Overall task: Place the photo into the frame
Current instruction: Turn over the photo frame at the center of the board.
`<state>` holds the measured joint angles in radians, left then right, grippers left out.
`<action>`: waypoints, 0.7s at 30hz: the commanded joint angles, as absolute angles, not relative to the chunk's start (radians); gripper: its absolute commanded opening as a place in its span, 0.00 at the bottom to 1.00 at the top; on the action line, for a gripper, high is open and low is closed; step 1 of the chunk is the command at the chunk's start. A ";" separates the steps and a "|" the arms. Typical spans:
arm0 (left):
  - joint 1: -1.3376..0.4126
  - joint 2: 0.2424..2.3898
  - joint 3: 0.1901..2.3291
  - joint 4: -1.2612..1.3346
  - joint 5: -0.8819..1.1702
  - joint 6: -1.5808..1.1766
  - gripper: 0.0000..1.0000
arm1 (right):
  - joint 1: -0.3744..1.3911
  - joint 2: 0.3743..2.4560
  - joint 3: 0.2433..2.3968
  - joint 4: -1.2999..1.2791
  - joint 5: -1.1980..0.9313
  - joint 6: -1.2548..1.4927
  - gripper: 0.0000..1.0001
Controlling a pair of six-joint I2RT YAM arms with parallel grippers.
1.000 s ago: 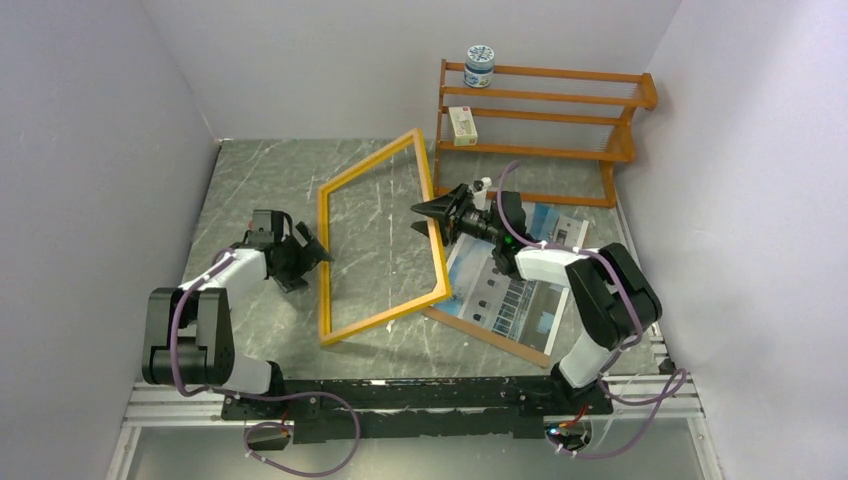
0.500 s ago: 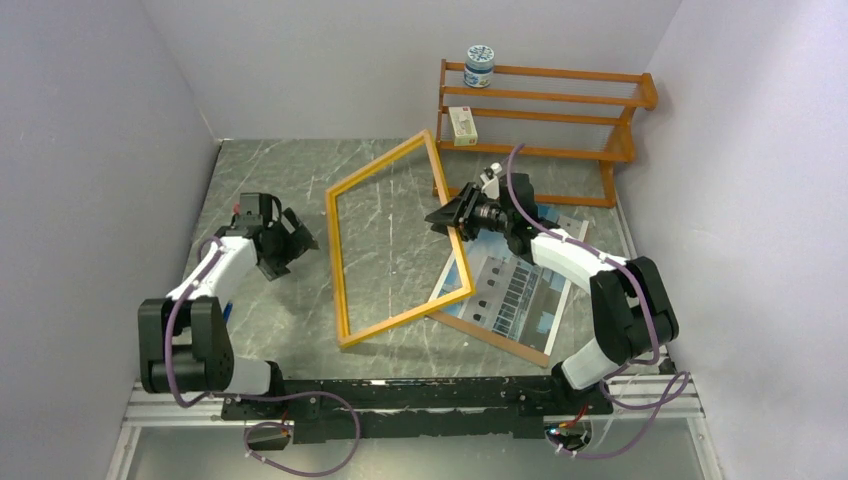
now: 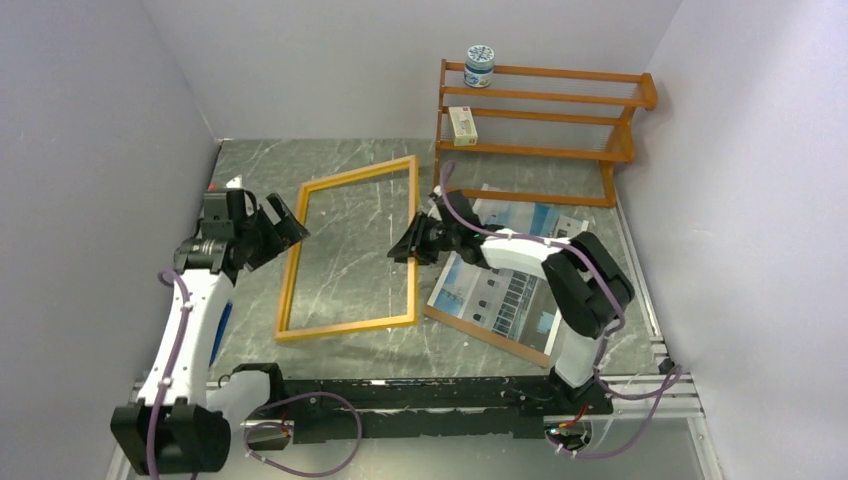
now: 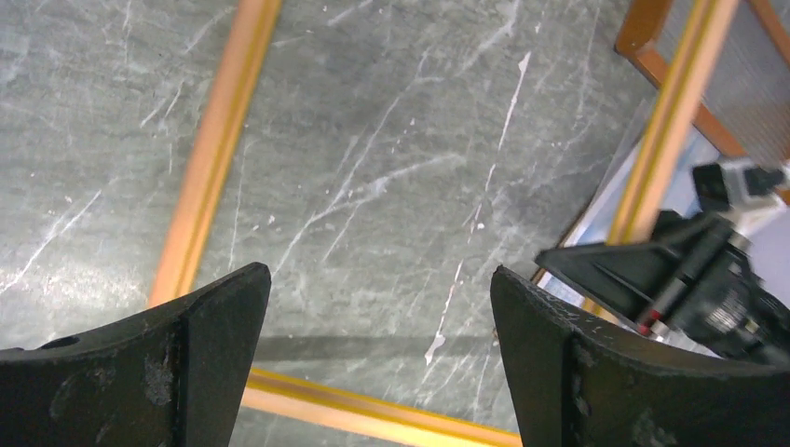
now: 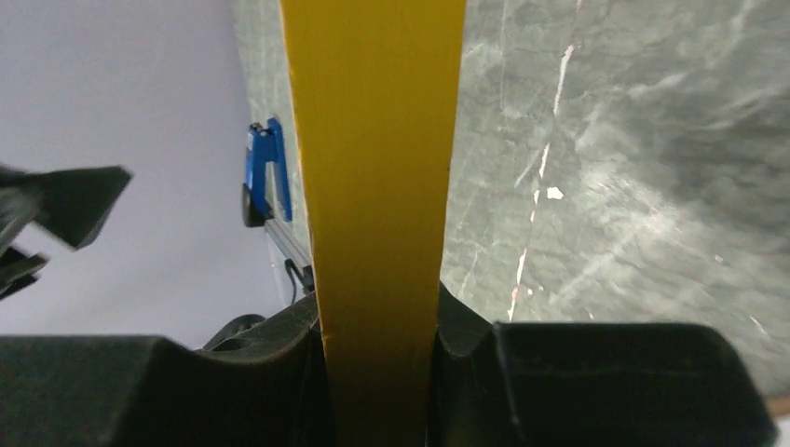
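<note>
The frame (image 3: 414,240) is a thin yellow rectangle left of centre, and its shadow on the table shows it held slightly off the surface. My right gripper (image 3: 405,245) is shut on its right rail. In the right wrist view that yellow rail (image 5: 377,168) runs straight up between the jaws of the right gripper (image 5: 377,326). The photo (image 3: 515,270) lies picture-up on a brown backing board (image 3: 490,335) at the right. My left gripper (image 3: 290,222) hovers open just left of the frame's left rail (image 4: 210,158), with nothing between the fingers of the left gripper (image 4: 382,317).
An orange-brown shelf rack (image 3: 545,120) stands at the back right, with a jar (image 3: 480,65) on top and a small box (image 3: 462,125) on a lower shelf. Walls close in on the left, back and right. The arm bases and rail run along the near edge.
The frame has swung left and dropped from steeply tilted to nearly flat. The right gripper went with it and tightened on the rail. The left arm has lifted and drawn back to the left.
</note>
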<state>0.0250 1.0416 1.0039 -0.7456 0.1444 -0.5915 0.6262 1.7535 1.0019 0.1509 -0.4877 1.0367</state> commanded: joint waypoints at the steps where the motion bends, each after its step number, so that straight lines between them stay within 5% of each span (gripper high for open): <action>1: 0.028 0.947 1.020 -0.818 0.171 -0.572 0.94 | 0.689 1.816 1.128 0.136 -0.403 0.993 0.29; 10: 0.028 0.877 1.013 -0.854 0.217 -0.579 0.94 | 0.715 1.952 1.214 0.047 -0.392 0.978 0.31; 17: 0.027 0.844 1.005 -0.883 0.227 -0.526 0.94 | 0.719 1.961 1.280 -0.125 -0.251 0.946 0.58; 21: 0.028 0.870 1.032 -0.935 0.237 -0.483 0.94 | 0.721 1.962 1.332 -0.253 -0.137 0.903 0.66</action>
<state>0.0250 0.8600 1.0016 -0.8867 0.2119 -0.5411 0.7143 1.9877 1.2434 -0.1349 -0.2768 0.9543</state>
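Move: The right hand already pinches the photo frame's right bar, the frame's middle about 13 cm to its left and 3 cm lower. The landing place's middle on the board lies some 16 cm left, 3 cm back and 9 cm below. The photo lies about 23 cm right and 5 cm back, 9 cm below. From the idle left hand that landing place is about 11 cm right, 2 cm back and 17 cm down. Still gripping the frame's right bar, the right hand lowers it to the board, going about 4 cm left while starting to sink. Then it opens its fingers around the bar and comes back right a little as it sinks on, some 7 cm down in all, fingertips tipping down nearly 20 degrees. The open left hand draws back about 5 cm, rising slightly. ##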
